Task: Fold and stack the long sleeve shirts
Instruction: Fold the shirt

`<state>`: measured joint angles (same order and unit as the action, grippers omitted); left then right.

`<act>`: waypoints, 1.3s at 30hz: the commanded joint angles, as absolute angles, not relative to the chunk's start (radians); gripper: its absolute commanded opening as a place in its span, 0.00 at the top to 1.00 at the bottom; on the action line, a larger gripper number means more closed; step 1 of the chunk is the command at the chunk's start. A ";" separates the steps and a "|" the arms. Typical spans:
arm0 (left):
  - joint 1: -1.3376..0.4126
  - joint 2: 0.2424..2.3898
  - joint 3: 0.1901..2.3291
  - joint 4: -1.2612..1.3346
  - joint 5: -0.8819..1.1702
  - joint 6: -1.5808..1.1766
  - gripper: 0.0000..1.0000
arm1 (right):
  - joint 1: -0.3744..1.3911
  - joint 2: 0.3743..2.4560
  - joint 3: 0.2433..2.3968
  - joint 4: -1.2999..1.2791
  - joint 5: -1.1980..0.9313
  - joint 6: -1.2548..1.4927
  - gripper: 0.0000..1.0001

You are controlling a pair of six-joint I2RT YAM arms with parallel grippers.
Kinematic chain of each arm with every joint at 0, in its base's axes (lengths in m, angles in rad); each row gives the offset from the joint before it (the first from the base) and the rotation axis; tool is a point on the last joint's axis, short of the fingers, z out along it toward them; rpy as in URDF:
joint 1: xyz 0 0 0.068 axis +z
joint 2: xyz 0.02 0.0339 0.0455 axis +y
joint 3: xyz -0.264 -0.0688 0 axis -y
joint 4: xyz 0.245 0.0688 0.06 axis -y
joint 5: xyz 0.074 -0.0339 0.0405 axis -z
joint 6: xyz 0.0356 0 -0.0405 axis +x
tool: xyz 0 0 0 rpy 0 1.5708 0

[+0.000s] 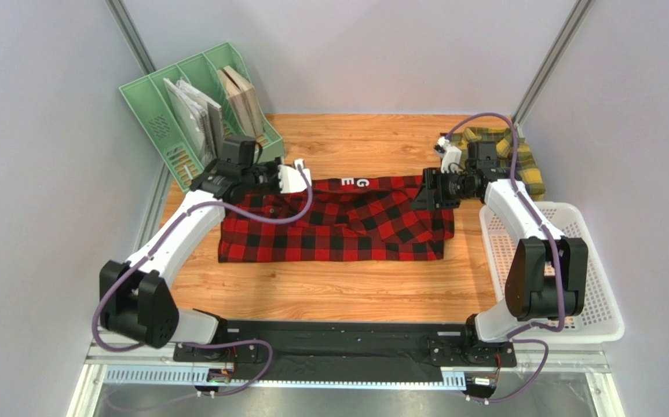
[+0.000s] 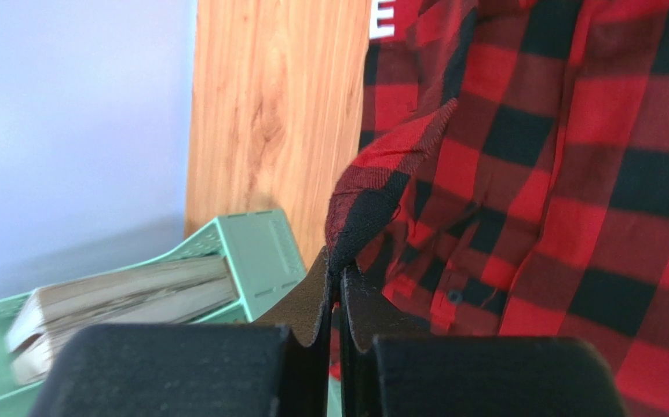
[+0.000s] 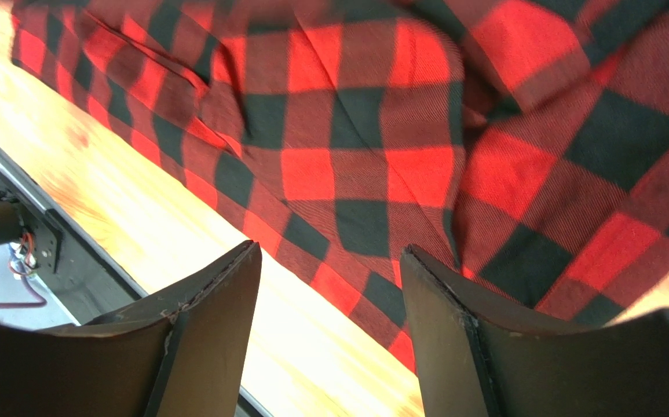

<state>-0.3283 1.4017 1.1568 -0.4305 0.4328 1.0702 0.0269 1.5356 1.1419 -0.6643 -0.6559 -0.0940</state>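
The red-and-black check shirt (image 1: 338, 224) lies spread across the middle of the wooden table, white letters (image 1: 360, 183) at its far edge. My left gripper (image 1: 298, 178) is at the shirt's far left corner, shut on a raised fold of the red-and-black fabric (image 2: 372, 187); its fingertips (image 2: 318, 282) pinch the cloth. My right gripper (image 1: 427, 189) hovers over the shirt's far right end, jaws open with nothing between them; its fingers (image 3: 216, 300) frame the shirt's hem (image 3: 346, 261) and bare wood. The yellow-and-green check shirt (image 1: 525, 161) lies bunched at the back right corner.
A green file organiser (image 1: 191, 102) with books stands at the back left, close behind the left gripper, also seen in the left wrist view (image 2: 251, 252). A white plastic basket (image 1: 586, 261) sits along the right edge. Grey walls enclose the table.
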 commanded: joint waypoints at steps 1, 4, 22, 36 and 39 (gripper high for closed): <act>-0.252 1.315 1.049 -0.497 0.552 1.304 1.00 | 0.009 1.483 1.114 -0.675 -0.643 -0.155 0.36; -0.218 1.260 0.944 -0.500 0.548 1.457 1.00 | -0.020 1.482 1.098 -0.683 -0.638 -0.178 0.37; -0.147 1.237 0.730 -0.377 0.386 1.569 0.64 | 0.037 1.529 1.137 -0.678 -0.627 -0.181 0.55; -0.066 1.169 0.830 -0.728 0.472 1.176 0.58 | 0.095 1.781 1.347 -0.729 -0.603 -0.178 0.56; -0.074 1.332 0.941 -0.817 0.471 0.953 0.57 | 0.101 1.790 1.321 -0.727 -0.606 -0.175 0.56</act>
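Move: The left hand holds the pinched sleeve above the red shirt. The shirt's left end, where the sleeve goes, lies about 6 cm back, 7 cm left and 14 cm below; the green rack is some 13 cm ahead and 18 cm left, the white letters 14 cm right and level with it. The red shirt's right-hand fold is about 4 cm ahead, 2 cm left and 8 cm below the right hand, the yellow shirt 6 cm ahead and 16 cm right. Lowering the pinched sleeve some 10 cm and back-left over the shirt, the left hand opens; right edges forward-down. ##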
